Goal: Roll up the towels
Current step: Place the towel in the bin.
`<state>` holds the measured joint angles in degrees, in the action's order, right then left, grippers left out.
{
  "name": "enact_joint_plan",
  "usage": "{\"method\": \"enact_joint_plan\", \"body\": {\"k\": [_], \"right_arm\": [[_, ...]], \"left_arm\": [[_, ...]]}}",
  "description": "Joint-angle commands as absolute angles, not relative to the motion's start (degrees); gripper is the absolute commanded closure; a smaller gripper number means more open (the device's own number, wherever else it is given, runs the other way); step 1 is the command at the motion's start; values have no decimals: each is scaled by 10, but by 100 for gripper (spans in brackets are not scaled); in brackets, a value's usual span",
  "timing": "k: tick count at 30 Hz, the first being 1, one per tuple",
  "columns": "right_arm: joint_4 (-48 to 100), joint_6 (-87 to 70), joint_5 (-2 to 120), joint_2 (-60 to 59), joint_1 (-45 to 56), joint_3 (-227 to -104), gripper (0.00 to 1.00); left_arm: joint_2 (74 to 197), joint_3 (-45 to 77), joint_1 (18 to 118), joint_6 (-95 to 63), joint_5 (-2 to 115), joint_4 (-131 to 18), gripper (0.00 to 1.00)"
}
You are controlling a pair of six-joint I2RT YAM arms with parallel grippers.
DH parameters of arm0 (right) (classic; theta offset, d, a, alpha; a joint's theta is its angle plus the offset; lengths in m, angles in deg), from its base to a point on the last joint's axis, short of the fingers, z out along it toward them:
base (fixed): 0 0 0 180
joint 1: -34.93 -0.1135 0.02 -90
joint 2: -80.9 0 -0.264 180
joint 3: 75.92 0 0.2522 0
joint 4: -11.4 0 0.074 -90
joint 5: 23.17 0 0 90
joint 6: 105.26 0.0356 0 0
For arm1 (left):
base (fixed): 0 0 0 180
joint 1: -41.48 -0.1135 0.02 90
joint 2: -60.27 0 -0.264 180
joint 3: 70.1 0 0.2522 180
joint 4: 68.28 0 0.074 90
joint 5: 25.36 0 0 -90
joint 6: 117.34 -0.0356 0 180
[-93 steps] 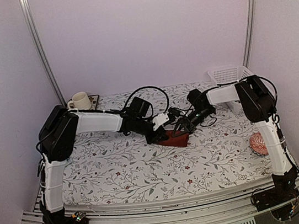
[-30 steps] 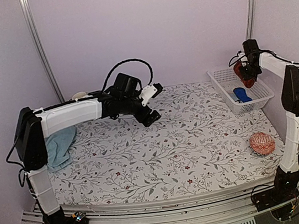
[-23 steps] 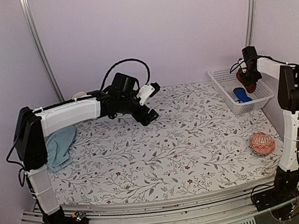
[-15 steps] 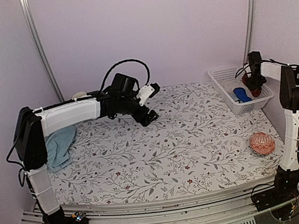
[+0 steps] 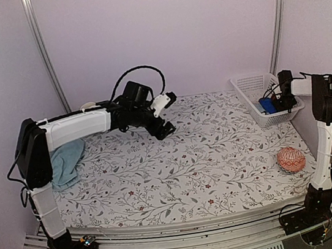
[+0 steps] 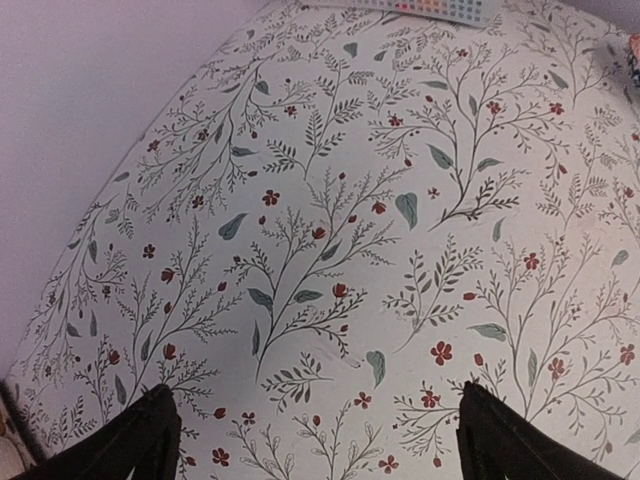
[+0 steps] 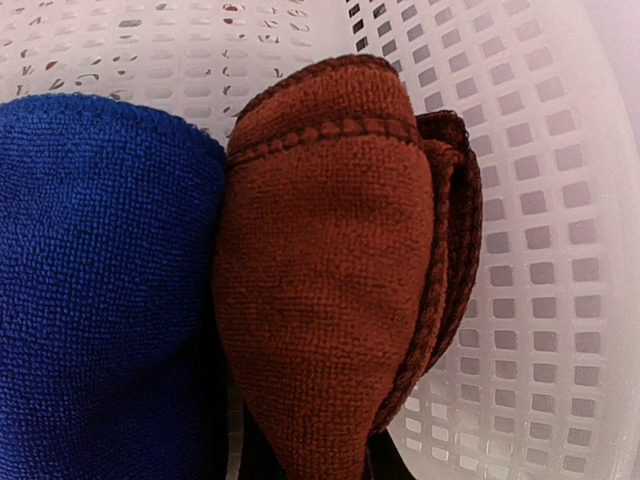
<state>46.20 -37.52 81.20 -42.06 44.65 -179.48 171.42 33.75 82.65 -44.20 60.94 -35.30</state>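
Observation:
The dark maroon towel [image 7: 340, 260] is rolled up and sits inside the white basket [image 7: 560, 200], pressed against a bright blue cloth object [image 7: 100, 290]. My right gripper [image 7: 310, 465] is shut on the roll's near end, with only dark finger edges showing beneath it. From above, the right gripper [image 5: 282, 103] reaches down into the basket [image 5: 244, 85] and hides the maroon towel. The pale blue towel [image 5: 66, 163] lies crumpled at the table's left edge. My left gripper [image 6: 320, 440] hangs open over bare floral cloth at the back centre [image 5: 165, 129], holding nothing.
An orange-pink patterned ball [image 5: 291, 159] rests near the right front of the table. A cup [image 5: 87, 105] peeks out behind the left arm at the back left. The bright blue object [image 5: 266, 105] lies in the basket beside the right gripper.
The right gripper has moved across from the table's centre into the basket, carrying the maroon towel. The left arm has risen.

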Motion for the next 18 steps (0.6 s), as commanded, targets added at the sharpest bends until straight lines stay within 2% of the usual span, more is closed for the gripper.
{"method": "enact_joint_plan", "body": {"k": [1,3,4,7,11,18], "right_arm": [[455,-366,790,-424,454,-1799,98],[462,-367,791,-427,457,-1802,97],[464,-367,790,-427,458,-1802,93],[466,-362,788,-420,458,-1803,67],[484,-363,787,-417,458,-1818,60],[506,-361,792,-395,458,-1846,39]], "left_arm": [[1743,338,820,-436,603,-351,3],[1742,338,820,-436,603,-350,3],[1742,338,821,-436,603,-349,3],[1742,338,821,-436,604,-349,3],[1742,341,821,-437,602,-348,3],[1747,350,821,-438,596,-346,3]]}}
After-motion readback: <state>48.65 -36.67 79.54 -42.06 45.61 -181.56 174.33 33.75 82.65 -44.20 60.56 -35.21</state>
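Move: The right fingers still pinch the near end of the rolled red towel inside the bin; the roll's middle lies about 4 cm ahead of them and 1 cm below. The blue towel is some 6 cm to their left and 2 cm ahead, about 1 cm lower; the bin's middle is roughly 6 cm left and 3 cm ahead. From the idle left hand, the red towel lies some 46 cm right, 15 cm ahead and 12 cm below. Right fingers open about halfway, releasing their squeeze on the red towel in place; left hand sinks 3 cm. ##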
